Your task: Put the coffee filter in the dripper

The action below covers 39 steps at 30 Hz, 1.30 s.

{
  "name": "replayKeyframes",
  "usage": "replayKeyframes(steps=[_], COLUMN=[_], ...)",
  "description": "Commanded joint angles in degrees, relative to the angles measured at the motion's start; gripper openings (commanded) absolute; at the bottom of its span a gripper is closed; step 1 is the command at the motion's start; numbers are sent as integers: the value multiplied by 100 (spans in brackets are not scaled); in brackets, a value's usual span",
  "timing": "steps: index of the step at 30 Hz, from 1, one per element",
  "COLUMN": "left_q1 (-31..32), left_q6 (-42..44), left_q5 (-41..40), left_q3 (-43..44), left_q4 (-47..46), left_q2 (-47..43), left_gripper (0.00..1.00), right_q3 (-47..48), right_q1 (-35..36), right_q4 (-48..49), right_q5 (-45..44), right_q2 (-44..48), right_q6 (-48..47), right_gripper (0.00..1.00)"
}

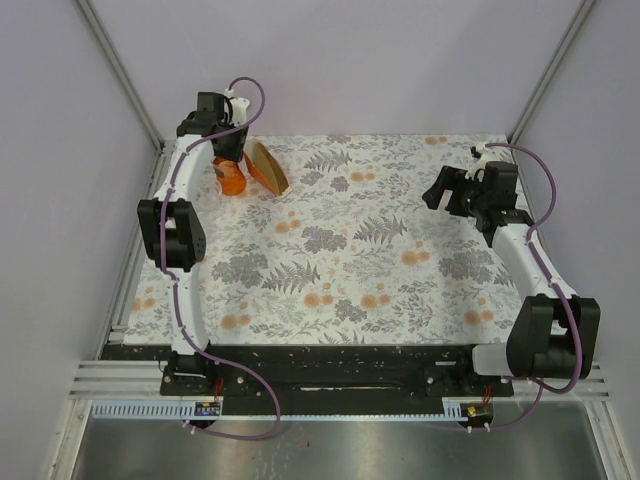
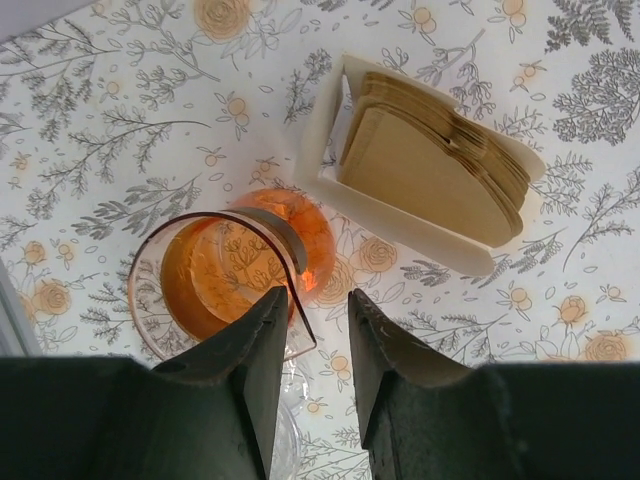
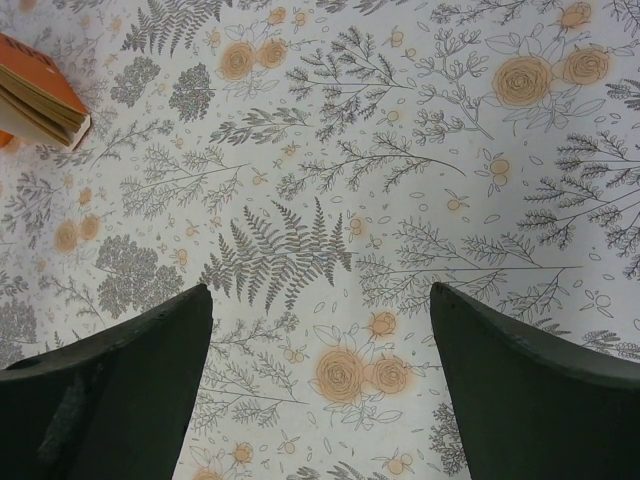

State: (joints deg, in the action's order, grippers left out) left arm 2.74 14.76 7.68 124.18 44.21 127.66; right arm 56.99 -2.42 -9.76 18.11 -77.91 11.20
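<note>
The dripper (image 2: 215,285), a clear ribbed cone on an orange base, stands at the far left of the table (image 1: 230,180). My left gripper (image 2: 315,305) hangs just above it (image 1: 228,152). Its fingers are a narrow gap apart, and the dripper's clear handle edge (image 2: 298,318) lies between them, close against the left finger. The right finger is clear of it. The coffee filter on its own is out of view. My right gripper (image 3: 320,300) hovers wide open over bare cloth at the right (image 1: 440,192).
A thick bundle of brown filters in its holder (image 2: 430,170) stands just right of the dripper (image 1: 268,167), and its corner shows in the right wrist view (image 3: 40,95). A floral cloth (image 1: 360,260) covers the table. Grey walls and frame posts close in the back and sides.
</note>
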Motion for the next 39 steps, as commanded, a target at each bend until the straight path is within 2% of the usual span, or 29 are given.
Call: replayKeyframes(steps=[1, 11, 13, 17, 25, 32, 35, 39], left_q1=[-2, -11, -2, -2, -11, -2, 138, 647], left_q6=[-123, -202, -202, -290, -536, -553, -554, -413], left_q5=[-285, -487, -505, -452, -109, -14, 356, 541], left_q3=[229, 238, 203, 124, -333, -526, -1200, -2291], left_q4=[-439, -562, -562, -545, -510, -273, -228, -158], left_q2=[-4, 348, 357, 243, -565, -1671, -2339, -3254], left_gripper=[34, 32, 26, 0, 0, 0, 0, 0], right_q3=[269, 277, 277, 286, 286, 295, 313, 365], right_q1=[-5, -5, -5, -5, -5, -5, -5, 4], right_q4=[18, -35, -44, -79, -105, -219, -307, -447], right_q5=[35, -62, -53, -35, 26, -70, -106, -219], right_q2=[4, 57, 65, 100, 241, 434, 513, 610], right_q6=[-100, -153, -162, -144, -101, 13, 84, 198], right_gripper=[98, 98, 98, 98, 98, 98, 98, 97])
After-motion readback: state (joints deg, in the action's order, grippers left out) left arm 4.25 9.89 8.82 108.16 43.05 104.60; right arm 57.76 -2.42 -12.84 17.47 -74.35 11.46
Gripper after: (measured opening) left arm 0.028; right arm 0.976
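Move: Right by the left hand, the wall of the clear-orange dripper stands between the half-open fingers; the dripper's middle lies some 4 cm to the left, about 1 cm ahead and 5 cm below. The filter box stands about 6 cm to the hand's right, 4 cm farther out and 6 cm down. From the idle right hand the dripper is roughly 46 cm left, 16 cm ahead and 9 cm below. Easing the left hand forward 1.5 cm and then down about 2.5 cm over the dripper's right side, it shuts its fingers, pinching the thin wall near the rim. Keeping that pinch, it draws back some 9 cm and climbs about 12 cm, slowly at first and then fast, away from the filter box, the fingers tipping slightly upward. ##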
